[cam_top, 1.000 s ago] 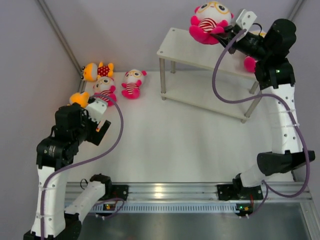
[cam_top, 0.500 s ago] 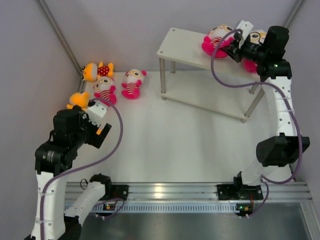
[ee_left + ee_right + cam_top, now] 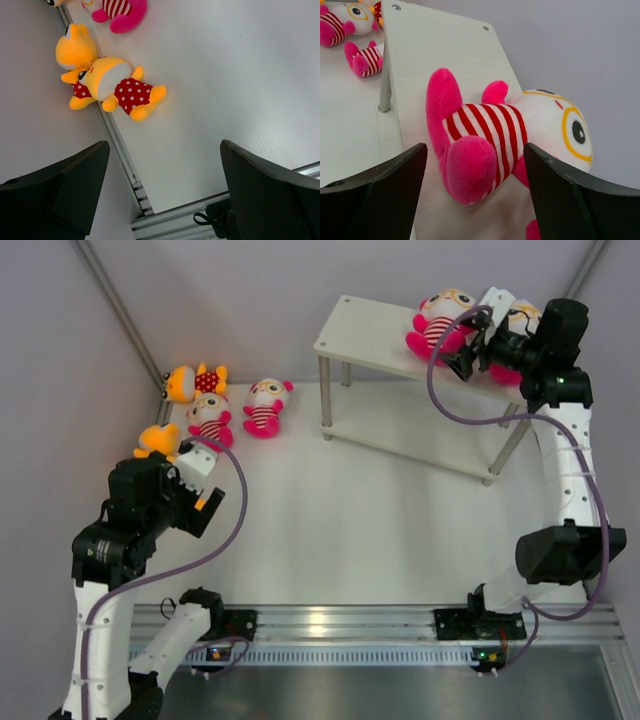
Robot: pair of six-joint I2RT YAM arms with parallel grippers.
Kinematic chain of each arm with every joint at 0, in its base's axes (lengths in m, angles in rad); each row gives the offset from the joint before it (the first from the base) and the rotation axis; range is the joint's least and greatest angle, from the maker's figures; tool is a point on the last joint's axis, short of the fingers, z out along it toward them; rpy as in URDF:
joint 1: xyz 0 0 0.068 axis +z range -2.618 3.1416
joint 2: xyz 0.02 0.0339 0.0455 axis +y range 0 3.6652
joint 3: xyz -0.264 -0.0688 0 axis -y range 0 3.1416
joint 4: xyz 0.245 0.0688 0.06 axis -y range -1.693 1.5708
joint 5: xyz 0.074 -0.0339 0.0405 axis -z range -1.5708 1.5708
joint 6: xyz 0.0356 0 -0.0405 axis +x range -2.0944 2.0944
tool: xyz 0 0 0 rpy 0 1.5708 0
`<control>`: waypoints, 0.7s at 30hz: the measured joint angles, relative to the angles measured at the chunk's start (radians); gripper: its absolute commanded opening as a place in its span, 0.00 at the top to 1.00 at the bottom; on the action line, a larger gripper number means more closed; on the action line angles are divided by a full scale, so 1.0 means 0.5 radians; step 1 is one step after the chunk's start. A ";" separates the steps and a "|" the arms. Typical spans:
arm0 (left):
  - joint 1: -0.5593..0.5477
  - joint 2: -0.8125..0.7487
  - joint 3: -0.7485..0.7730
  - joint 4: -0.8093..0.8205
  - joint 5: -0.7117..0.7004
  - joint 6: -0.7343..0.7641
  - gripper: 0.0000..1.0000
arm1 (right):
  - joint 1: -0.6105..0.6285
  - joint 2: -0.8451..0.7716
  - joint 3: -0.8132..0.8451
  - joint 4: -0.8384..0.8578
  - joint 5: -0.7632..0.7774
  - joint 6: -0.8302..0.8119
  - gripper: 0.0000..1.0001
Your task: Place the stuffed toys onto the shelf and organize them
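A pink striped doll (image 3: 440, 320) lies on the shelf's top board (image 3: 365, 335); in the right wrist view it (image 3: 490, 135) is on its back, feet toward me. My right gripper (image 3: 468, 358) is open, its jaws apart on either side of the doll's foot (image 3: 475, 150) without touching it. A second pink doll (image 3: 523, 316) is partly hidden behind that wrist. Two pink dolls (image 3: 210, 418) (image 3: 265, 407) and orange dolls (image 3: 190, 380) (image 3: 158, 437) lie on the table at the left. My left gripper (image 3: 190, 475) is open and empty (image 3: 164, 150), short of two orange dolls (image 3: 117, 90) (image 3: 75, 47).
The shelf's lower board (image 3: 420, 430) is bare. A metal frame rail (image 3: 120, 150) runs along the left wall beside the orange dolls. The table's near rail (image 3: 330, 625) holds both arm bases.
My right gripper brought the pink doll down from above the shelf onto the top board, let go of it and drew back slightly. The left arm has barely moved.
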 measured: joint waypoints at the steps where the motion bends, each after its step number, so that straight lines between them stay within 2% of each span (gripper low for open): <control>1: 0.000 0.000 -0.002 0.000 0.002 0.000 0.02 | -0.001 -0.015 0.000 0.004 -0.001 0.012 0.19; 6: 0.000 0.009 -0.010 0.001 0.055 0.000 0.02 | -0.002 -0.133 0.000 0.113 -0.032 0.155 0.01; 10: 0.000 0.111 -0.029 0.021 0.156 -0.002 0.02 | -0.005 -0.298 -0.021 0.459 -0.058 0.471 0.01; 12: 0.000 0.233 -0.051 0.085 0.172 -0.003 0.02 | -0.003 -0.425 -0.097 0.729 -0.048 0.761 0.00; 13: 0.000 0.308 -0.071 0.147 0.170 -0.002 0.02 | 0.003 -0.492 -0.146 0.871 -0.040 0.901 0.01; 17: 0.000 0.745 -0.224 0.591 0.059 0.087 0.26 | 0.105 -0.698 -0.282 1.277 -0.060 1.301 0.01; 21: 0.039 1.463 -0.142 0.977 -0.098 0.216 0.25 | 0.391 -0.808 -0.425 1.412 -0.133 1.341 0.01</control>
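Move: From the left hand, the left pink toy lying on the table is about 27 cm ahead, 8 cm left and 25 cm below; the right pink toy lies about 30 cm ahead, 9 cm right; the spotted orange toy 12 cm ahead, 12 cm left. That left pink toy is some 62 cm left of the right hand, level ahead and 38 below. The shelved pink toy is 4 cm ahead and left of the right hand, the corner pink toy 10 cm right, 3 ahead. The left hand sets off after a short start, sweeping forward nearly 19 cm and down about 15 cm towards the left pink toy, tipping its fingers further down and narrowing them somewhat from wide open, not yet gripping. Meanwhile the right hand, already loosening, finishes opening and backs off the shelved pink toy, back about 20 cm, up some 17 cm and then also left, its fingers tilting up and turning counter-clockwise. ##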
